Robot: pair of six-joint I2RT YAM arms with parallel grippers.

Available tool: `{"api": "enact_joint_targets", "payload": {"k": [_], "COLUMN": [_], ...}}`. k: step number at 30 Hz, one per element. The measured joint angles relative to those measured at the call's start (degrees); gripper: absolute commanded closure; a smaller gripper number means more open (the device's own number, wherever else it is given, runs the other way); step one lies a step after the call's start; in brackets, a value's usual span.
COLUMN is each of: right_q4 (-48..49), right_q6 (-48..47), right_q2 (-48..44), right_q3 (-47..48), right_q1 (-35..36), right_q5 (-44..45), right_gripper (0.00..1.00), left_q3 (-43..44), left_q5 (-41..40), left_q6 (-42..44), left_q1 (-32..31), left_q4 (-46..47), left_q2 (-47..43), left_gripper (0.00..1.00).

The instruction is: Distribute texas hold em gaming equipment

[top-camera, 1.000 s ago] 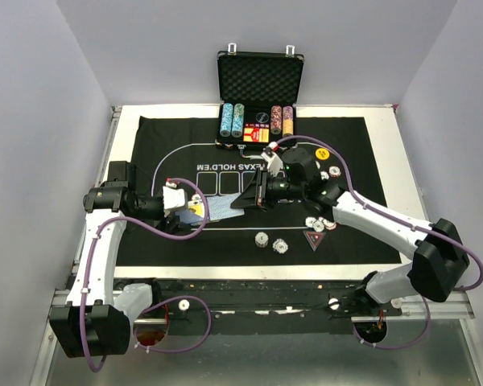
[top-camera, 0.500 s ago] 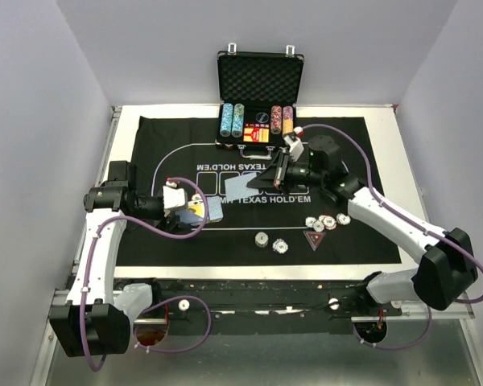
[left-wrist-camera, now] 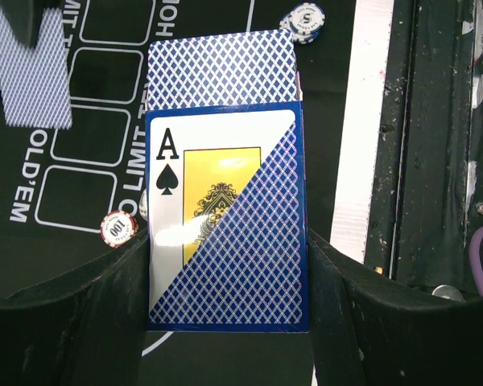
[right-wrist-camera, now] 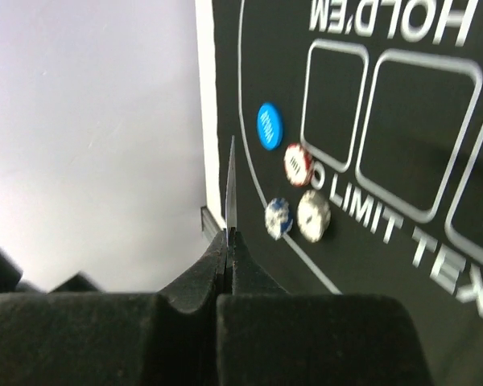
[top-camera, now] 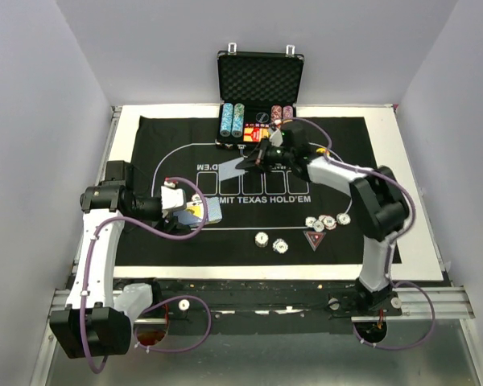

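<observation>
My left gripper [left-wrist-camera: 227, 249] is shut on a pack of blue-backed playing cards [left-wrist-camera: 225, 233] with an ace of spades on its face. A stack of cards sticks out of the pack's far end. In the top view that gripper [top-camera: 177, 206] hangs over the left of the mat with the pack [top-camera: 203, 211]. My right gripper [top-camera: 254, 160] is shut on a single card [top-camera: 233, 167], held above the mat near the case. That card shows edge-on [right-wrist-camera: 231, 181] between the closed jaws [right-wrist-camera: 229, 237]. Poker chips [top-camera: 329, 221] and a red triangular marker [top-camera: 315, 239] lie at the right.
The open black case [top-camera: 260, 79] with chip rows [top-camera: 232, 121] stands at the far edge. Two chips [top-camera: 270, 242] lie near the mat's front. A blue button [right-wrist-camera: 269, 126] and three chips [right-wrist-camera: 298, 163] lie by the mat's edge. The black mat [top-camera: 185, 137] covers the table.
My right gripper has pulled one card away from the pack, shut on it, and carried it toward the case at the far side. The left arm has stayed where it was.
</observation>
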Motion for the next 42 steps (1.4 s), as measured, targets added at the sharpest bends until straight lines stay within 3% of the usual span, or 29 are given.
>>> {"api": "enact_joint_targets", "payload": {"k": [7,15,22,23,28,33,38,42], "right_q4": [-0.7,-6.7,-11.0,-11.5,-13.0,-12.9,-14.7,-19.0], "right_q6": [-2.0,-3.6,-3.5,-3.5,-2.9,-3.4,-6.3,-9.3], "right_q2": [19.5,35.6,44.2,45.1,46.4,45.4,40.8,37.7], "right_q3": [20.4,43.4,53.0,53.8,55.3,55.3,50.8,48.6], "right_q1": [3.4,9.7,12.5,12.7,13.4,14.1,14.4,14.4], "right_q5": [4.3,10.8,13.4,13.8,15.9,17.7,20.1,21.8], "right_gripper": [0.99,0.99,0.98,0.95,0.59,0.32,0.20,0.18], "left_q3": [0.1,0.1,0.1,0.1,0.1,0.1,0.1,0.1], "left_q5": [0.0,0.0,0.0,0.0,0.0,0.0,0.0,0.0], "left_q6": [0.0,0.0,0.0,0.0,0.0,0.0,0.0,0.0], "left_q1": [0.0,0.0,0.0,0.0,0.2,0.3,0.4,0.4], "left_q4": [-0.7,-1.4,-1.6,-1.6,-1.7,-1.7,-1.7,-1.7], "left_q2": [-1.1,-1.5,-2.1,-2.2,-2.8,-3.2,-3.2,-3.2], "left_gripper": [0.53,0.53,0.53,0.53,0.53,0.53,0.53,0.53]}}
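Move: The right gripper already holds the dealt card. Its spot on the mat, just beyond the blue button by the leftmost box's far corner, lies about 21 cm left, 8 cm ahead and some 14 cm below that hand. From the same hand the blue button is roughly 24 cm left and 1 cm ahead, the red chip about 17 cm left and level ahead. From the left hand, the spot is about 26 cm straight ahead and 17 cm below. Sweep the right gripper left and down with the pinched card, about 17 cm left and 13 cm down, going forward early on by some 7 cm, to the mat beyond the blue button. There open the fingers wide to let go of the card, then ease back 2 to 3 cm to the right and slightly up, tipping the fingertips further down. ##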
